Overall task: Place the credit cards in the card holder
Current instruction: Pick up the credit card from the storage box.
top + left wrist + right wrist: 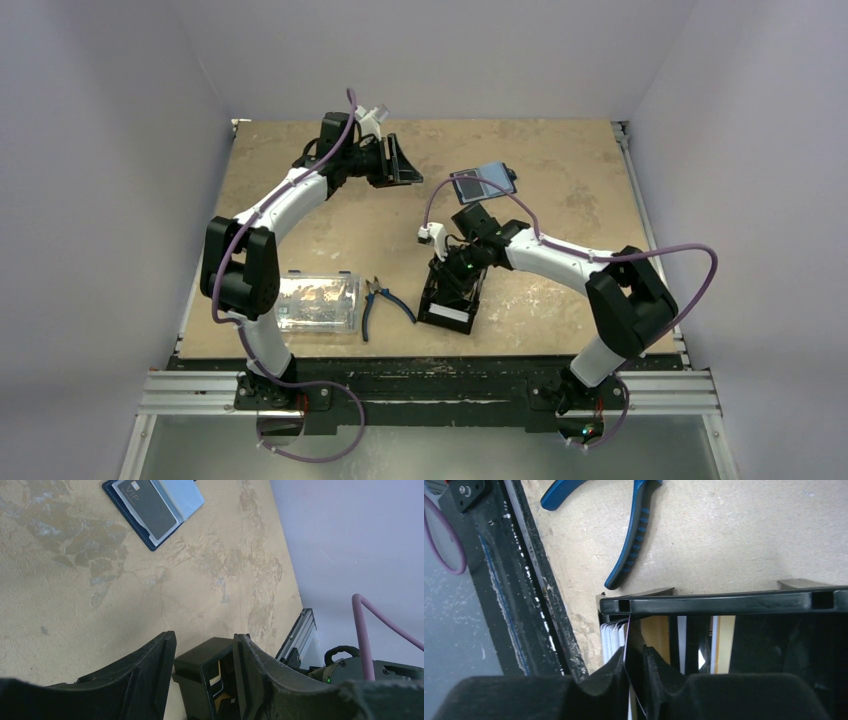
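Observation:
The navy card holder (pixel 483 183) lies open at the far middle of the table, and a dark card shows in it in the left wrist view (pixel 150 510). Several pale credit cards (pixel 613 636) and an orange-yellow one (pixel 659 635) stand on edge in a black tray (pixel 724 602). My right gripper (pixel 636 652) is down inside that tray (pixel 437 313). Its jaws are narrow, with a small gap, and one thin card (pixel 626 642) leans slantwise between them. My left gripper (pixel 205 637) hovers open and empty at the far side (pixel 405 160), left of the card holder.
Blue-handled pliers (pixel 378 300) lie left of the tray, also close by in the right wrist view (pixel 631 540). A clear plastic box (pixel 318 302) sits beside the left arm's base. The table's black front rail (pixel 524 595) runs just past the tray.

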You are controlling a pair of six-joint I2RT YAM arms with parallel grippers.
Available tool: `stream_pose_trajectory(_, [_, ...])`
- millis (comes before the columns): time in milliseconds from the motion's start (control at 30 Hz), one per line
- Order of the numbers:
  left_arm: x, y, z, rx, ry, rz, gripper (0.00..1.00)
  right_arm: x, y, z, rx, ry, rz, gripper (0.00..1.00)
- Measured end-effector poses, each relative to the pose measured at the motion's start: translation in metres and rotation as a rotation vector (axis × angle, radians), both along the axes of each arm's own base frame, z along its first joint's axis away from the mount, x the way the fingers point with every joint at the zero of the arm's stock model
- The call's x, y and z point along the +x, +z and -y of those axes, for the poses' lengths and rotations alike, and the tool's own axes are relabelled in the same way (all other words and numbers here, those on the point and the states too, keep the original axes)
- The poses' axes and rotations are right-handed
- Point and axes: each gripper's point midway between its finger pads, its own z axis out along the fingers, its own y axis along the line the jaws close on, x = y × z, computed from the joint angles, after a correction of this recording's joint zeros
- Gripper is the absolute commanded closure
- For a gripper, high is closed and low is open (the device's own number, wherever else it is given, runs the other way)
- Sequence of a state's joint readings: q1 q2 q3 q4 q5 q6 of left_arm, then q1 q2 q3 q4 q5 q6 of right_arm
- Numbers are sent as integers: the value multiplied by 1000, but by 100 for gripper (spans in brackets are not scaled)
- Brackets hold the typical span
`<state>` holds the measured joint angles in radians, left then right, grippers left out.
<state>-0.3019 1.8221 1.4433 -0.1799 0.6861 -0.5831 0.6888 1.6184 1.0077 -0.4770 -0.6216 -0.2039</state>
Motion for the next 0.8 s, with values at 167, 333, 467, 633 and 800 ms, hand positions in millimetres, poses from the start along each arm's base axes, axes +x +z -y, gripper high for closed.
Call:
stream_pose_trajectory(167, [0,0,0,0,0,0,51,6,-1,3,-19,-18,24,100])
stream_pose_trajectory(333, [0,0,0,1,0,-1,51,14,2,9,-43,-58,66,100])
stream_pose_trajectory(467, [0,0,0,1,0,-1,51,26,11,16,-54,-135,94,100])
stream_pose_trajectory(633, [0,-1,0,2,0,-1,51,39,11,26,-107,-288,57,100])
stream_pose_trajectory(800, [0,-2,-1,7,3,-1,51,48,3,39,-205,-550,-25,100])
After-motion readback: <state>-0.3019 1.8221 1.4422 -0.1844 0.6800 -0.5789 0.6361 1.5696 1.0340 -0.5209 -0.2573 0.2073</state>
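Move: The right fingers already straddle the dark card in the storage box: the card's middle lies about 1 cm to this hand's left, level fore-and-aft and 2 cm below. The white cards are some 3 cm back and 2 cm left of the hand; the box's middle is about 3 cm ahead and 1 cm left, and the pliers some 15 cm left and 2 cm back. From the left hand the dark card lies roughly 22 cm back, 10 cm right and 15 cm lower. Closing the rest of the way, the right fingers pinch the dark card between their tips, then carry it about 5 cm forward and 4 cm right, away from the white cards. The hand rises barely over a centimetre and sinks again, while the wrist swings some 30 degrees clockwise and tips the fingers a little more steeply down. ##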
